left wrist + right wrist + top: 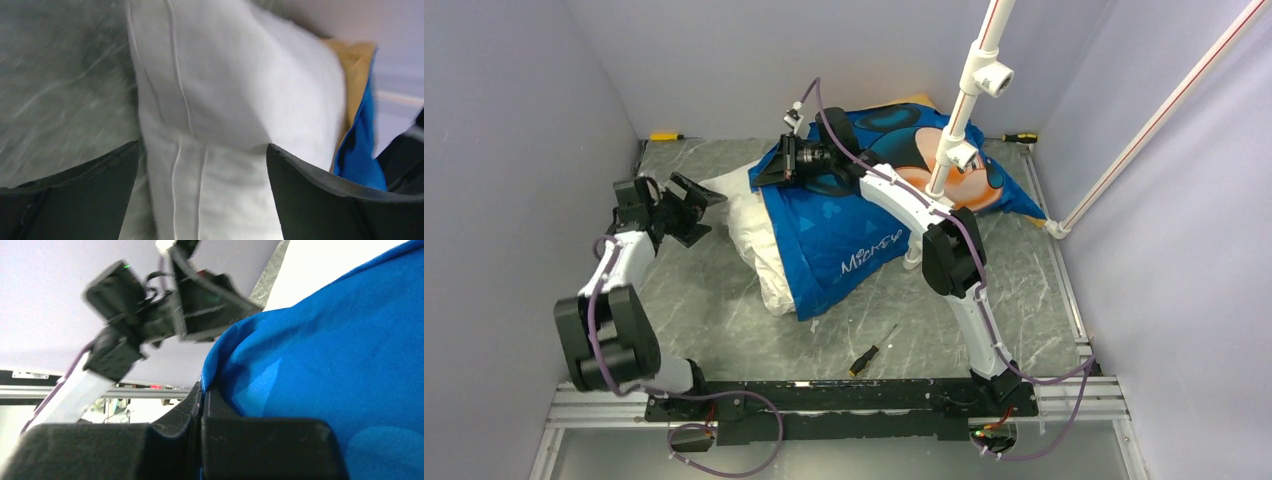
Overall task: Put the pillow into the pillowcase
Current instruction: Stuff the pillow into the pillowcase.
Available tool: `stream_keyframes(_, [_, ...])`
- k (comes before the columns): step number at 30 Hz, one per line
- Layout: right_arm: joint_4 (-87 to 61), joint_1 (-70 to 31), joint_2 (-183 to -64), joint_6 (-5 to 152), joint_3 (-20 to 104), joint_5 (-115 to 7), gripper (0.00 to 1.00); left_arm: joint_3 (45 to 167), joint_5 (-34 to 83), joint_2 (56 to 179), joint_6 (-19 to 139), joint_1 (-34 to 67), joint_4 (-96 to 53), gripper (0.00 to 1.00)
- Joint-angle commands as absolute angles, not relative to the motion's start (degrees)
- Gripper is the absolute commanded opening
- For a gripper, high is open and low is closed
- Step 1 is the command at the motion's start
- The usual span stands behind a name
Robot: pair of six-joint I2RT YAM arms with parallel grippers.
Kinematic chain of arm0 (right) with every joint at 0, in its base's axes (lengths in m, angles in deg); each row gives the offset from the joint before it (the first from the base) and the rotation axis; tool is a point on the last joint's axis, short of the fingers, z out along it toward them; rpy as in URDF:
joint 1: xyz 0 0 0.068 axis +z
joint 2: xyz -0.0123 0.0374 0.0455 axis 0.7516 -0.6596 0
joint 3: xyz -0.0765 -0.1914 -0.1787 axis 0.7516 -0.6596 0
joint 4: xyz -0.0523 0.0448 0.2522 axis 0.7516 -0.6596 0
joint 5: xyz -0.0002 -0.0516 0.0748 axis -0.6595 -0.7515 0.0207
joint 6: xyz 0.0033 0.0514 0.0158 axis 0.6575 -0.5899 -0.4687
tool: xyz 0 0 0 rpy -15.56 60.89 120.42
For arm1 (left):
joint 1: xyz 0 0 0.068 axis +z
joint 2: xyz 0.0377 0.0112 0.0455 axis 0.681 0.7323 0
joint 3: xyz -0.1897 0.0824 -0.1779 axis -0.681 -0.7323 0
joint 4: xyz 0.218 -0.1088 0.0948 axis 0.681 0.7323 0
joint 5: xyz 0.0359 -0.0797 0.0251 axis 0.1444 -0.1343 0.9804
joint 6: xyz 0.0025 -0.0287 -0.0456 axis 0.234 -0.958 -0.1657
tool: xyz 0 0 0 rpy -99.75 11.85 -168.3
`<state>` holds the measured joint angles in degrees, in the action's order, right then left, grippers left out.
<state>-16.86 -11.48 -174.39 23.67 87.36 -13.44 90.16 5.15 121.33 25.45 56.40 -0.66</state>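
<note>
The white pillow [749, 235] lies left of centre on the table, its right part inside the blue pillowcase [854, 225] with the mouse print. My left gripper [707, 213] is open at the pillow's exposed left end. In the left wrist view the pillow [225, 90] fills the space ahead of the wide-apart fingers [300, 200], with my left gripper [202, 155] holding nothing. The pillowcase [360, 150] shows blue outside and orange inside there. My right gripper [764, 175] is shut on the pillowcase's open edge; in the right wrist view this gripper [202, 390] pinches the blue pillowcase [325, 355].
A screwdriver [872, 350] lies on the marbled table [714, 320] near the front. Two more screwdrivers [664, 136] [1021, 138] rest by the back wall. A white pole [969, 100] stands over the pillowcase. Walls close in on three sides.
</note>
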Motion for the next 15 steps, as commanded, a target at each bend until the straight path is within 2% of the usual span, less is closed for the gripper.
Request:
stream_keyframes(1, [-12.8, -11.7, -172.4, 23.3, 87.9, -9.3, 0.0, 82.8, -13.0, 131.0, 7.7, 60.0, -48.0, 0.95])
stream_keyframes(2, [-10.7, -11.6, -172.6, 22.4, 88.4, -8.7, 0.0, 83.3, -15.3, 134.0, 5.2, 59.1, -54.1, 0.9])
stream_keyframes(6, [2.4, -11.5, -174.2, 12.3, 91.0, -5.7, 0.0, 84.8, -21.0, 138.8, -0.4, 52.0, -71.4, 0.33])
stream_keyframes(9, [12.1, -10.9, -180.2, 0.7, 102.5, -3.6, 0.0, 85.0, -19.3, 135.7, 2.9, 45.9, -71.2, 0.03])
stream_keyframes(10, [14.3, -10.5, -182.7, -3.0, 107.1, -3.2, 0.0, 85.6, -18.3, 134.3, 5.7, 43.8, -69.0, 0.0])
stream_keyframes(12, [19.8, -9.5, -186.4, -10.4, 112.4, -3.3, 0.0, 86.9, -15.7, 131.9, 12.7, 38.3, -62.8, 0.0])
stream_keyframes(15, [21.4, -8.1, -186.2, -11.2, 110.4, -2.7, 0.0, 86.6, -9.2, 129.4, 18.1, 33.7, -59.8, 0.0])
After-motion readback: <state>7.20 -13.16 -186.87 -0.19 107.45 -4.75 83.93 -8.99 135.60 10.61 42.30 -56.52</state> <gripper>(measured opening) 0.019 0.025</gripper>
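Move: The pillow's loose white edge lies in front of the open left hand, about 6 cm ahead, 3 cm to its right and 3 cm down. The middle of the pillowcase mouth is roughly 15 cm to the left hand's right, 4 cm nearer the bases and about 3 cm below the hand. From the right hand, which already pinches the blue rim of the pillowcase, that loose edge lies some 9 cm left, 2 cm back and about 10 cm below. Forward and down first: the left hand reaches some 6 cm out with its fingers wide and shuts them on the pillow's loose edge. It then swings about 12 cm right and rises about 7 cm, carrying that pinch towards the pillowcase mouth, fingertips tipping up and turning clockwise. The right hand keeps the rim pinched and lifts it nearly 9 cm, tilting its fingertips up. ##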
